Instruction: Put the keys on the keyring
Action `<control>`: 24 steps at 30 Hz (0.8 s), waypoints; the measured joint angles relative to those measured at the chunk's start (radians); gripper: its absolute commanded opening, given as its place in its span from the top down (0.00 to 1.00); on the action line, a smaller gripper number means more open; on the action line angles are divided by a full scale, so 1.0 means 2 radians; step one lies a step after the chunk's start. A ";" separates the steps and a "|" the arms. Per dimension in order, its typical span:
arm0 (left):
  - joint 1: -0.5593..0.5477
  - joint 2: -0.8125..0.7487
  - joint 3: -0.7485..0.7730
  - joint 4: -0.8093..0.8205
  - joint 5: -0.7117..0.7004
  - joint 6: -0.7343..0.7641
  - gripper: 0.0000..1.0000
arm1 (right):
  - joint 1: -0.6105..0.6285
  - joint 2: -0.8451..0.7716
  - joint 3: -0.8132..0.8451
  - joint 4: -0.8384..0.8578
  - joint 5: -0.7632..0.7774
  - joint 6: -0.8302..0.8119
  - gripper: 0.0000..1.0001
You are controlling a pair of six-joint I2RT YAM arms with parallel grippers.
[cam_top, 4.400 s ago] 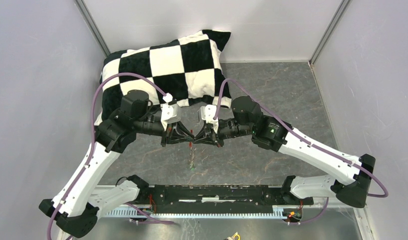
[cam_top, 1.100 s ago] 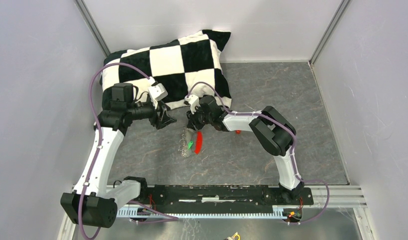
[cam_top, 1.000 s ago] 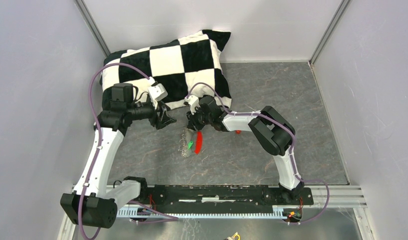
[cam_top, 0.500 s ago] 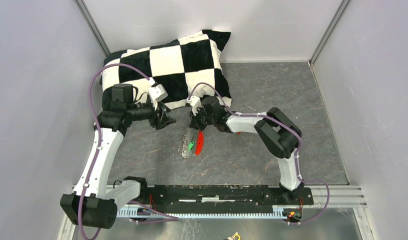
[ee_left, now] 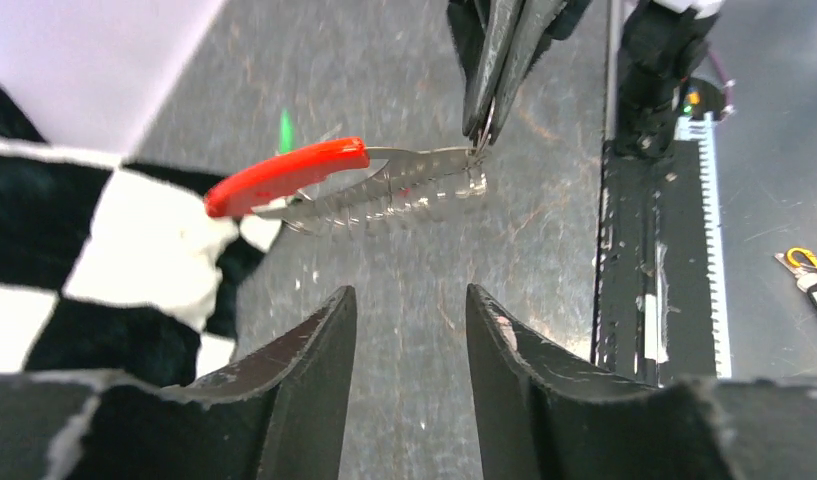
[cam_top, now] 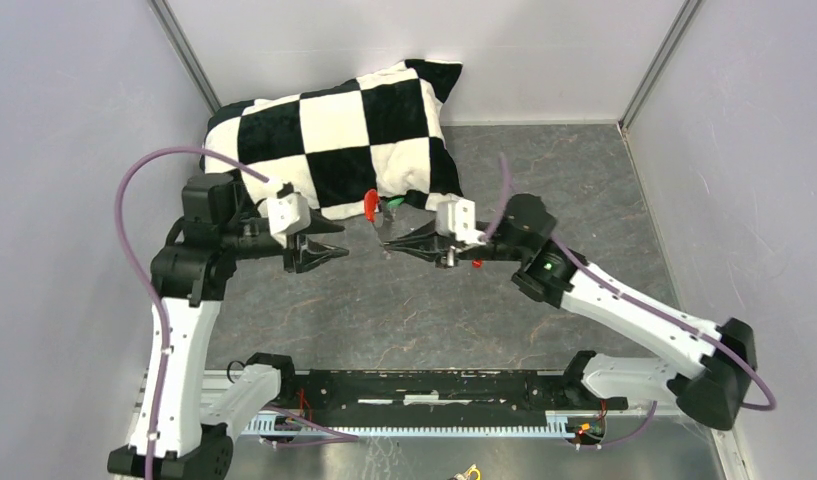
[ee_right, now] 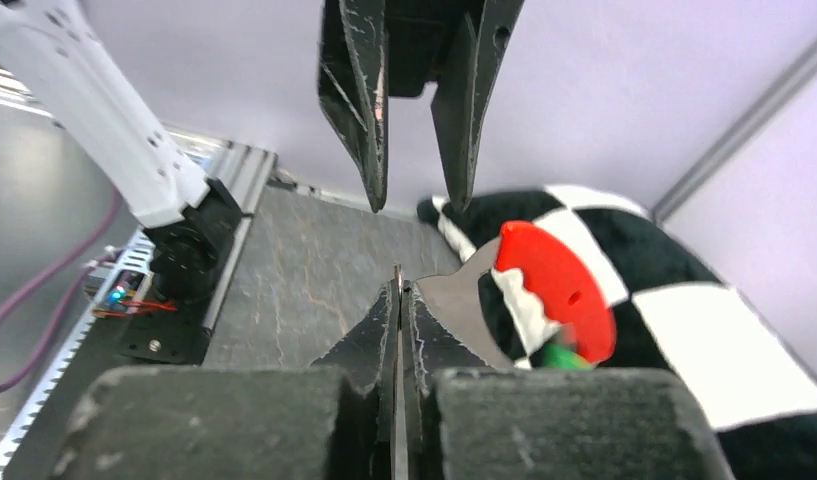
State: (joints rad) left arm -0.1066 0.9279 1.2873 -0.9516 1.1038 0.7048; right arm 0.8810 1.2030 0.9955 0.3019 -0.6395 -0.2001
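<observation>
My right gripper (cam_top: 388,246) is shut on the thin silvery metal of the keyring (ee_left: 414,190), holding it off the table. Its curved red fob (cam_top: 370,203) sticks out towards the pillow. The green-headed key (cam_top: 387,207) shows right beside the fob (ee_right: 554,290), raised with it. The green key (ee_right: 559,355) peeks out below the fob. A small red-headed key (cam_top: 476,264) lies on the table, half hidden under the right wrist. My left gripper (cam_top: 334,254) points at the right one from a short way off, open and empty. In the left wrist view the left gripper (ee_left: 409,300) sits just below the ring.
A black-and-white checked pillow (cam_top: 324,130) lies at the back left, close behind both grippers. Grey walls close in the dark stone-patterned table (cam_top: 564,190) on three sides. The black base rail (cam_top: 434,385) runs along the near edge.
The right gripper closed on the keyring and lifted it off the table, its arm swinging round. The left arm turned to face it and its jaws narrowed.
</observation>
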 measured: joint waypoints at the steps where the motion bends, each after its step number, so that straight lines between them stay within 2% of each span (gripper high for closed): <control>1: -0.002 -0.009 0.007 -0.002 0.013 0.000 0.51 | 0.003 -0.016 0.001 0.001 -0.014 -0.001 0.99; 6: -0.007 -0.038 0.045 -0.005 0.086 -0.004 0.52 | 0.005 -0.042 0.023 -0.002 -0.065 0.007 0.99; 12: -0.007 -0.071 0.055 0.016 0.143 -0.048 0.53 | 0.027 -0.042 0.027 -0.001 -0.085 0.042 0.99; 16: -0.007 -0.082 0.041 0.030 0.159 -0.074 0.50 | 0.059 -0.041 0.037 -0.003 -0.083 0.047 0.99; 24: -0.007 -0.082 0.022 0.035 0.162 -0.081 0.52 | 0.112 -0.038 0.064 -0.019 -0.051 0.028 0.99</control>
State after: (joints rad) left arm -0.1200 0.7631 1.3312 -0.8825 1.4284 0.5423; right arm 1.1049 1.1267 1.1240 0.2642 -0.7406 -0.1440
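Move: The keyring trails forward from the right fingers, which already pinch its end. Its middle lies roughly 8 cm to the left hand's right, 3 cm ahead and 1 cm lower; from the right hand it is about 5 cm ahead, 1 cm left and 1 cm lower. The green key on it is some 7 cm ahead of the left hand, 10 cm right and 2 cm lower. The loose red key lies about 14 cm ahead of the right hand, 13 cm right and 33 cm down. The right hand keeps its pinch on the end of the keyring and carries it back towards the bases by about 12 cm while rising about 8 cm, its left-pointing fingers swinging some 20 degrees counter-clockwise. The left hand, half open and empty, draws back and up beside it, settles a little lower at the end, edges right to narrow the gap to the held end and turns about 15 degrees clockwise, without touching the keyring yet. ##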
